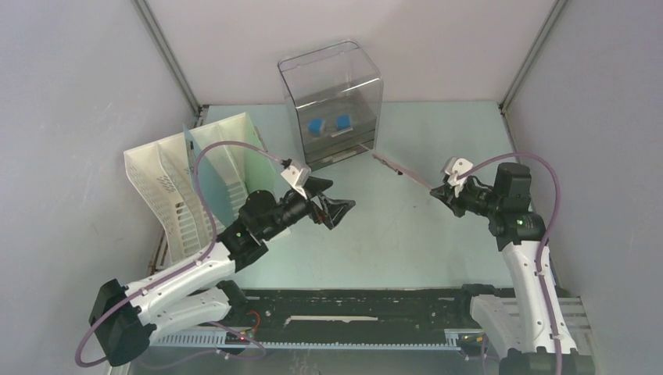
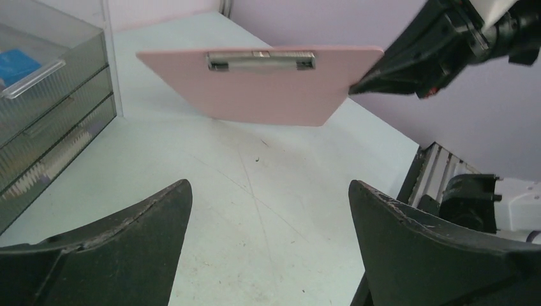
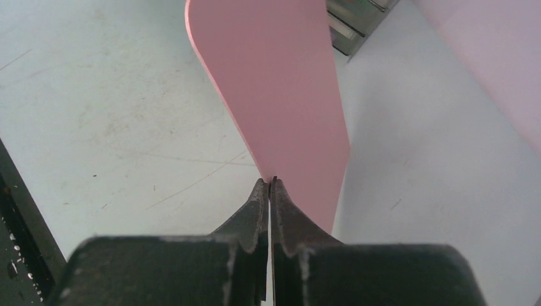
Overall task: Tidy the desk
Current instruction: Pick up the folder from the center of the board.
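A pink clipboard (image 1: 403,169) with a metal clip (image 2: 260,60) stands on edge over the pale mint-green desk (image 1: 391,242). My right gripper (image 1: 438,191) is shut on its right-hand corner. In the right wrist view the closed gripper (image 3: 270,182) pinches the thin board (image 3: 281,95), which stretches away toward the drawer box. My left gripper (image 1: 332,205) hovers left of the board, open and holding nothing. In the left wrist view this gripper (image 2: 268,191) faces the board's clip side (image 2: 268,95). I cannot tell whether the board's lower edge touches the desk.
A clear plastic drawer box (image 1: 332,101) with blue items (image 1: 315,126) inside stands at the back centre. A white slotted file rack (image 1: 180,187) holding a teal folder (image 1: 227,168) sits at the left. Grey walls surround the desk and a black rail (image 1: 352,308) runs along the front.
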Controlling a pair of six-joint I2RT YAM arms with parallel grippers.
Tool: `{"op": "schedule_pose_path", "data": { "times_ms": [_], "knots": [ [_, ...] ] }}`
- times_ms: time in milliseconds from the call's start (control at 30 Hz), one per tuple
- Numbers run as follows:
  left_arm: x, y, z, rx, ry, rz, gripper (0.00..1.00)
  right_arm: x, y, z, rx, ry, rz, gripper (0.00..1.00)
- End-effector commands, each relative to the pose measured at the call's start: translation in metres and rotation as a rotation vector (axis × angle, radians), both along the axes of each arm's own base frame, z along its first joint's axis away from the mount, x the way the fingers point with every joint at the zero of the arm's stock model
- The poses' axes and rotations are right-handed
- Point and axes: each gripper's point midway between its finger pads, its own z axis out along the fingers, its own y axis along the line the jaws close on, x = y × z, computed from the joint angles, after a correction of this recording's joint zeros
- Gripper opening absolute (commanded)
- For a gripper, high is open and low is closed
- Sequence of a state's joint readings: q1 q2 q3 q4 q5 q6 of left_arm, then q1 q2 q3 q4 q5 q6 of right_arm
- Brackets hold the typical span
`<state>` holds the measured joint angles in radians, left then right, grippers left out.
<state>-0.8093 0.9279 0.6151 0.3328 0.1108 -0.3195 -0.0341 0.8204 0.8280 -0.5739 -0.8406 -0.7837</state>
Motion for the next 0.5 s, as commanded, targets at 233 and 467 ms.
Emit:
{"op": "schedule_pose_path", "data": {
  "times_ms": [233, 467],
  "knots": [
    [-0.033, -0.042, -0.002, 0.116, -0.372, -0.164, 1.0, -0.008, -0.012, 0.02, 0.076, -0.015, 0.006, 0.0],
    [-0.021, -0.038, -0.009, 0.255, -0.538, -0.134, 1.0, -0.026, -0.002, 0.02, 0.093, -0.005, 0.101, 0.0]
  ]
}}
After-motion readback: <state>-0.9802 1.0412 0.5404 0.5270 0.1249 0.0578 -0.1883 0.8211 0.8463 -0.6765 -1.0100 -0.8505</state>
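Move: The pink folder already hangs in the air in the right gripper, its middle some 9 cm to the left of the right hand, 7 cm ahead and a few centimetres below. From the empty left hand that middle lies about 14 cm to the right and 9 cm ahead, roughly level. The clear drawer box stands around 23 cm straight ahead of the left hand, and the white file rack about 32 cm to its left and 4 cm ahead, both lower. The folder stays pinched by one side edge in the closed right fingers, which ease it about 2 cm to the right and then slightly back towards the base. Meanwhile the left hand, wide open and touching nothing, shifts about 4 cm right, 3 cm back and 3 cm down, rolling some 20 degrees about its own fingers so its left side rises and swinging slightly clockwise. ##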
